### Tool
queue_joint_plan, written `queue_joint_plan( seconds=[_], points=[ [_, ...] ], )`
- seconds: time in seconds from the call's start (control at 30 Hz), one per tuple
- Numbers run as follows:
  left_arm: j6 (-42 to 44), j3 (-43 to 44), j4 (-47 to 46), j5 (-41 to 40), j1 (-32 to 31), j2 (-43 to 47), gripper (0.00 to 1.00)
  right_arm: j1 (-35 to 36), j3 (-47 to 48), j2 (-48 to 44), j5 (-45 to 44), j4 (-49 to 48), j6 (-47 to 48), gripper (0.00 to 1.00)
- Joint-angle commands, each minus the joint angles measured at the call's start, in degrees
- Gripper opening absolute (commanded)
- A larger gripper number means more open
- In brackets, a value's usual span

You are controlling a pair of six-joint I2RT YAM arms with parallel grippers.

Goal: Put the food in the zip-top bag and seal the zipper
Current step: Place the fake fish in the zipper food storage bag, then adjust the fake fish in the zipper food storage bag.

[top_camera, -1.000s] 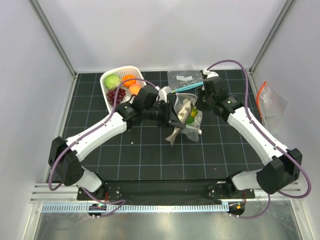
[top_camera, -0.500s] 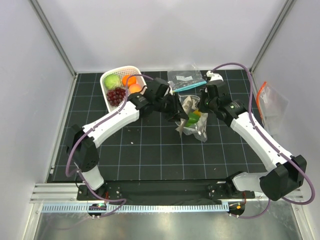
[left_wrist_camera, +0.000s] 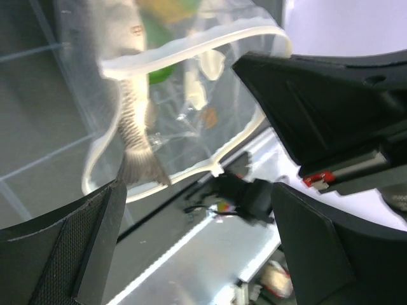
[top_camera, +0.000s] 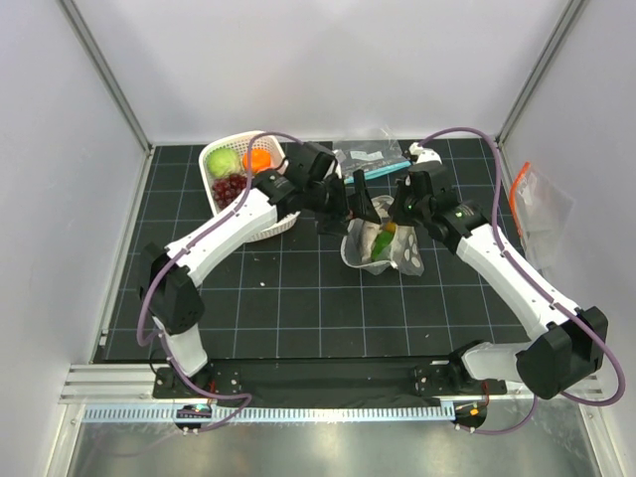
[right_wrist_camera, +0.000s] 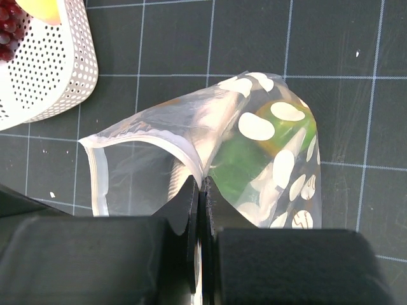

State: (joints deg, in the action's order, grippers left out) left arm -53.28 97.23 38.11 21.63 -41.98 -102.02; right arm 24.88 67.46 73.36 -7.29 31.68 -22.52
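Observation:
The white-dotted zip-top bag [top_camera: 383, 243] hangs mid-table with its mouth open. It holds green food [right_wrist_camera: 232, 165], an orange piece and a grey fish-shaped toy [left_wrist_camera: 130, 127]. My right gripper [top_camera: 402, 214] is shut on the zipper [right_wrist_camera: 152, 136] at the mouth edge [right_wrist_camera: 202, 184]. My left gripper [top_camera: 350, 195] is open and empty, just left of the bag mouth; in its wrist view [left_wrist_camera: 196, 187] the zipper rim [left_wrist_camera: 191, 44] lies ahead. The white basket [top_camera: 207, 164] holds a pale green fruit [top_camera: 224, 161], an orange one [top_camera: 258, 159] and purple grapes [top_camera: 229, 186].
A smaller clear bag with a teal strip [top_camera: 370, 154] lies behind the dotted bag. A clear bag with an orange strip [top_camera: 537, 199] rests against the right wall. The basket [right_wrist_camera: 57, 70] sits close to the bag's left.
My left gripper has pulled back from the bag and up toward the basket, now open. The bag has been lifted and shifted right, with the fish no longer sticking out below.

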Motion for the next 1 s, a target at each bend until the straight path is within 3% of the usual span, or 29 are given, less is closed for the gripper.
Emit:
queue_joint_plan(
  seconds=[0.0, 0.13, 0.27, 0.43, 0.57, 0.67, 0.77, 0.8, 0.83, 0.97],
  points=[
    [7.03, 5.33, 8.44, -4.37, 0.4, 4.28, 1.0, -0.27, -0.14, -2.0, 0.61, -2.94, -1.03, 0.01],
    [12.84, 5.43, 13.22, -10.18, 0.4, 5.51, 1.0, -0.27, 0.04, -2.08, 1.31, -2.94, -1.73, 0.01],
    [13.81, -1.05, 12.17, -15.63, 0.23, 6.83, 1.0, -0.27, 0.39, -2.17, 1.31, -2.85, -2.0, 0.01],
    [11.44, -11.77, 1.81, -19.87, -1.96, 10.34, 1.0, -0.28, 1.09, -1.73, 1.49, -2.59, -2.26, 0.01],
    [10.39, -13.82, -2.86, -21.01, -3.29, 8.33, 1.0, -0.36, 1.44, -1.56, 2.1, -2.94, -2.87, 0.01],
    [9.95, -13.56, -5.14, -21.01, -3.2, 4.91, 0.86, -0.27, 1.36, -1.64, 2.72, -3.03, -3.14, 0.01],
    [9.51, -14.35, -10.84, -21.1, -3.37, 3.41, 0.56, -0.27, 1.27, -1.56, 2.98, -2.94, -3.32, 0.01],
    [9.77, -14.44, -11.82, -21.19, -3.38, 3.4, 0.11, -0.27, 1.27, -1.56, 3.07, -2.85, -3.32, 0.01],
    [10.12, -13.83, -12.18, -22.75, -3.38, 3.49, 0.0, -0.27, 1.18, -1.64, 3.07, -2.59, -3.32, 0.01],
    [11.35, -6.99, -8.25, -21.89, -3.81, 6.3, 0.0, -0.27, 1.09, -1.47, 2.2, -1.1, -2.18, 0.01]
  ],
)
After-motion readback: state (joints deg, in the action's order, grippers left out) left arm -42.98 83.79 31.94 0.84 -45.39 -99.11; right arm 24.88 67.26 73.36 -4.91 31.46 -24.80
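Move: From the open left gripper, the bag's left rim lies about 4 cm left, 1 cm ahead and some 8 cm below. The fake fish is already in the bag, its middle roughly 2 cm right, 1 cm ahead and 11 cm down. The green pepper lies about 3 cm to the right of the fish, level with it. From the right gripper, which holds the mouth's other side, that left rim is about 9 cm left, 2 cm back and 6 cm lower. Bring the emptied left gripper wide open out to the left about 7 cm, first lifting a touch to clear the bag's mouth, then drop some 9 cm beside it while tipping the fingers about 20 degrees steeper. Ease back right and forward a few centimetres and shut the fingers on the left rim, pinching it. Keep the right gripper almost still, still holding its side of the bag. ##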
